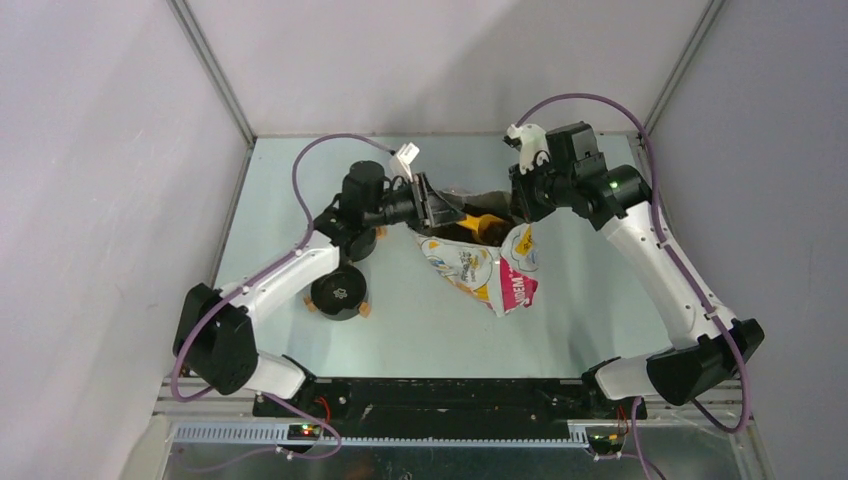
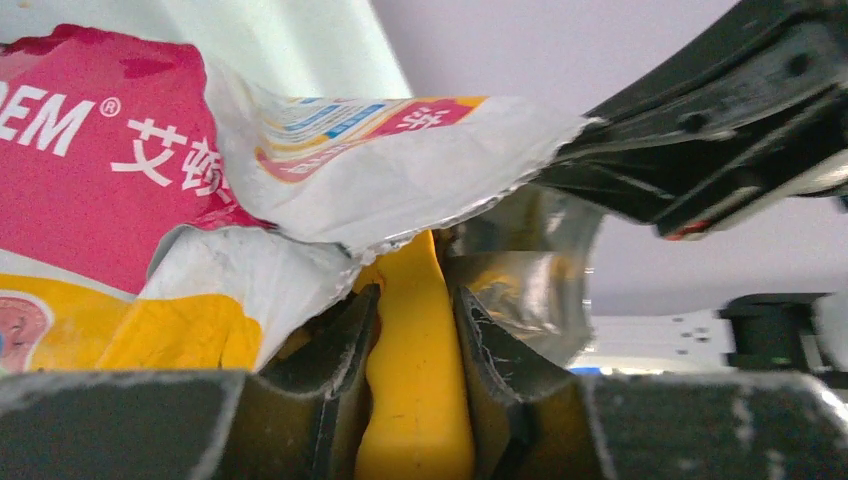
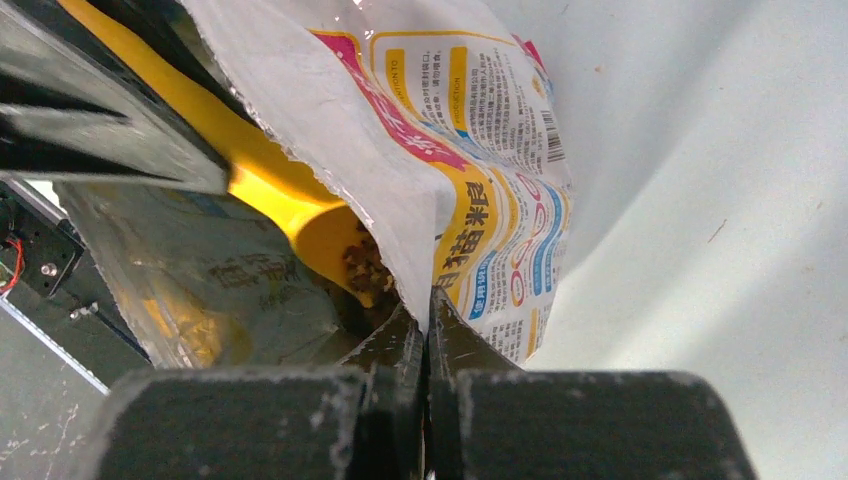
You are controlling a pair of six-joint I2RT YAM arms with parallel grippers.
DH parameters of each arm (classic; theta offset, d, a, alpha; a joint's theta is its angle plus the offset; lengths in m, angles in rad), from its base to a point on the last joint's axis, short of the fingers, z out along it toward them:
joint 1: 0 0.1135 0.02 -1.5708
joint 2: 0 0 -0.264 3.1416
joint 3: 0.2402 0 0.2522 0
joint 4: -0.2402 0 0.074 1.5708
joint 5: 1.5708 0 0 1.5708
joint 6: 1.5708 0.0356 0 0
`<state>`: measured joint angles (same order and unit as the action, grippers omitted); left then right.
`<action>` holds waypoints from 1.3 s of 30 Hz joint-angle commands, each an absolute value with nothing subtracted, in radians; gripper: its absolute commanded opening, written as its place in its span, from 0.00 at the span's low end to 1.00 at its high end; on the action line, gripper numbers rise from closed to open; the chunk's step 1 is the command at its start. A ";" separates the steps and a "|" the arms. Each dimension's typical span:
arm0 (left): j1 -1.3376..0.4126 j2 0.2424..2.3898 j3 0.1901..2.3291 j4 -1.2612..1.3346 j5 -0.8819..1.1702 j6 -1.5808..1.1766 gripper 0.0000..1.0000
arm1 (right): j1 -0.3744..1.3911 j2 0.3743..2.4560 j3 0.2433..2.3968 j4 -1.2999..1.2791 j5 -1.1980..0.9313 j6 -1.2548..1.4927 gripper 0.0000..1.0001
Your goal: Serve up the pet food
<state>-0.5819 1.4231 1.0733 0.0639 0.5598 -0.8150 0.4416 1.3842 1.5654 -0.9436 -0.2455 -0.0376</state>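
Observation:
The pet food [image 3: 362,262] shows as brown kibble lying in the bowl of an orange scoop [image 3: 300,215], inside the open mouth of the printed bag [image 3: 480,150]. My left gripper [image 2: 417,300] is shut on the scoop's handle [image 2: 415,380], reaching into the bag [image 2: 150,180] from the left. In the top view the left gripper [image 1: 445,212] holds the scoop [image 1: 482,226] at the bag's [image 1: 490,272] upper opening. My right gripper [image 3: 428,305] is shut on the torn white edge of the bag and holds it open; it is the gripper [image 1: 518,205] on the right of the bag's mouth.
A black round bowl [image 1: 338,292] with orange feet sits on the table [image 1: 420,330] left of the bag, beside the left arm's forearm. The right arm's black links [image 2: 720,130] hang close above the bag's mouth. Grey walls enclose the table on three sides.

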 commanded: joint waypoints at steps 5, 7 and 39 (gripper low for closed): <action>-0.440 1.318 0.982 0.259 0.661 -1.146 0.00 | 0.375 1.332 1.644 -0.896 -0.238 -0.072 0.00; -0.410 1.307 0.966 0.286 0.671 -1.164 0.00 | 0.365 1.336 1.661 -0.908 -0.237 -0.075 0.00; -0.310 1.414 1.029 0.217 0.915 -1.427 0.00 | 0.347 1.338 1.647 -0.945 -0.251 -0.150 0.00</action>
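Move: Inside the open bag, the scoop held by the left hand has its head about 7 cm right of that hand and 6 cm below; the bag mouth's middle is level with the hand, 4 cm right and 2 cm lower. The far bowl lies some 20 cm left, 2 cm ahead and 22 cm below, the near bowl 22 cm left, 9 cm back, equally low. For the right hand, the bag mouth lies 9 cm left, level with it and 3 cm lower. Drawing the scoop up out of the food, the left hand goes about 7 cm left, rising and edging forward, then dips back right about 4 cm and slightly down before easing left again. Its fingertips tilt up as it rolls nearly 30 degrees to level the scoop, grip kept. The right hand keeps pinching the rim and shifts about 4 cm right. ##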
